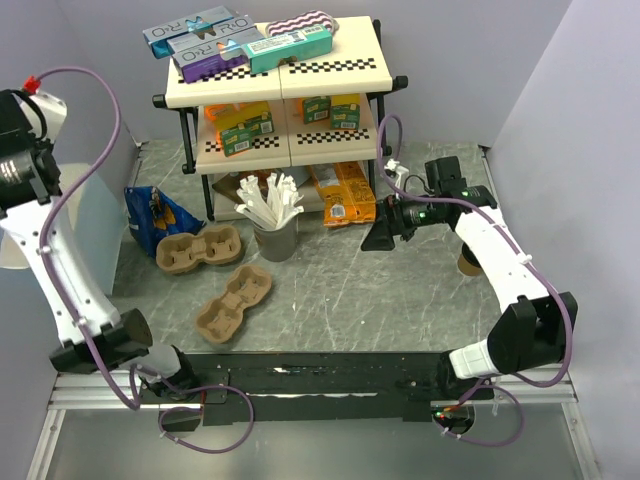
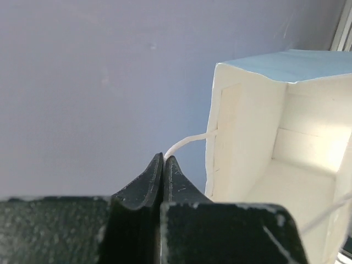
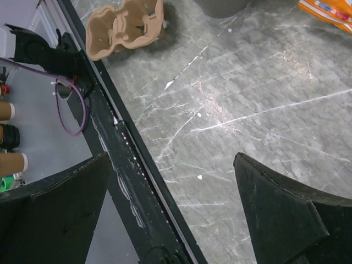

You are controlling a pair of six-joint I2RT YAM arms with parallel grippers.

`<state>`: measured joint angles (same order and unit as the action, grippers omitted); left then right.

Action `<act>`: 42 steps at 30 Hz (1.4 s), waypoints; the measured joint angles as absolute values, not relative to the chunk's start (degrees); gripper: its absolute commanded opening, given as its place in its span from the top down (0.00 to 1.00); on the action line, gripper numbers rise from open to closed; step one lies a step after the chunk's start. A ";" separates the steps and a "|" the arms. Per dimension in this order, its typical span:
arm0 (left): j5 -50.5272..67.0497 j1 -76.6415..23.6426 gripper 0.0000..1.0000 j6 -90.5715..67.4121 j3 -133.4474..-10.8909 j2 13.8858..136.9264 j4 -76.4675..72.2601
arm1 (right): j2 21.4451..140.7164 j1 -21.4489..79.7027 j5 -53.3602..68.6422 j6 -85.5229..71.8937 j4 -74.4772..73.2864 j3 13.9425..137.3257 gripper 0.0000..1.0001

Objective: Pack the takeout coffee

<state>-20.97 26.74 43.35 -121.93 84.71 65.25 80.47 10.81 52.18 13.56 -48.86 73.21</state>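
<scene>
In the top view only a bit of a tan paper cup, the takeout coffee (image 1: 468,263), peeks out from under my right forearm on the right of the table; part of its black lid shows. My right gripper (image 1: 385,232) (image 3: 170,187) hangs open over bare tabletop left of that cup, with nothing between its jaws. A white paper bag with a pale blue outside (image 2: 264,137) (image 1: 88,235) stands open at the table's left edge. My left gripper (image 2: 164,157) is shut on the bag's white string handle (image 2: 187,142), up against the grey wall.
Two brown pulp cup carriers (image 1: 200,248) (image 1: 233,303) lie left of centre, one also in the right wrist view (image 3: 124,25). Behind them stand a grey cup of white sticks (image 1: 275,240), a blue snack bag (image 1: 155,215) and a stocked three-tier shelf (image 1: 280,80). The black front rail (image 3: 126,165) runs along the near edge.
</scene>
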 measured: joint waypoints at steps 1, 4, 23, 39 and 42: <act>-20.08 26.68 0.99 43.18 -123.02 83.96 65.67 | 80.58 11.05 52.16 13.58 -48.86 73.52 0.00; -17.23 25.89 0.99 42.33 -125.01 81.45 66.72 | 80.64 11.68 52.36 14.00 -48.93 74.59 0.00; 7.68 24.05 0.99 41.98 -129.25 64.77 47.40 | 81.93 9.96 52.99 14.41 -49.93 80.71 0.00; 44.27 26.96 0.99 17.87 -126.74 61.39 17.45 | 82.63 5.69 53.01 12.36 -48.56 81.67 0.01; 55.05 29.67 0.99 0.75 -125.23 63.55 2.85 | 82.63 3.05 52.66 12.19 -49.08 82.91 0.01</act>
<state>55.05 29.67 0.75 -125.23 63.55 2.85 82.63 3.05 52.66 12.19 -49.08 82.91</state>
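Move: The left hand holds the light-blue paper bag by its handle, high at the left; the near cup tray lies about 34 cm to its right, 9 cm back and 42 cm below. At table height, the far cup tray is some 25 cm right and 4 cm ahead, the straw cup 43 cm right and 3 cm ahead. From the open right hand, the coffee cup is about 23 cm right, 2 cm back and 17 cm down. Its fingers still shut on the handle, the left hand hoists the paper bag up by almost 30 cm and sweeps it about 30 cm right, drawing back some 11 cm as well, while the wrist swings clockwise by about 90 degrees and tips up, so the fingers change from forward-left and down to forward-right and up. The right hand, empty and wide open, eases forward and up by roughly 5 cm each and lastly drifts a little right, touching nothing. ##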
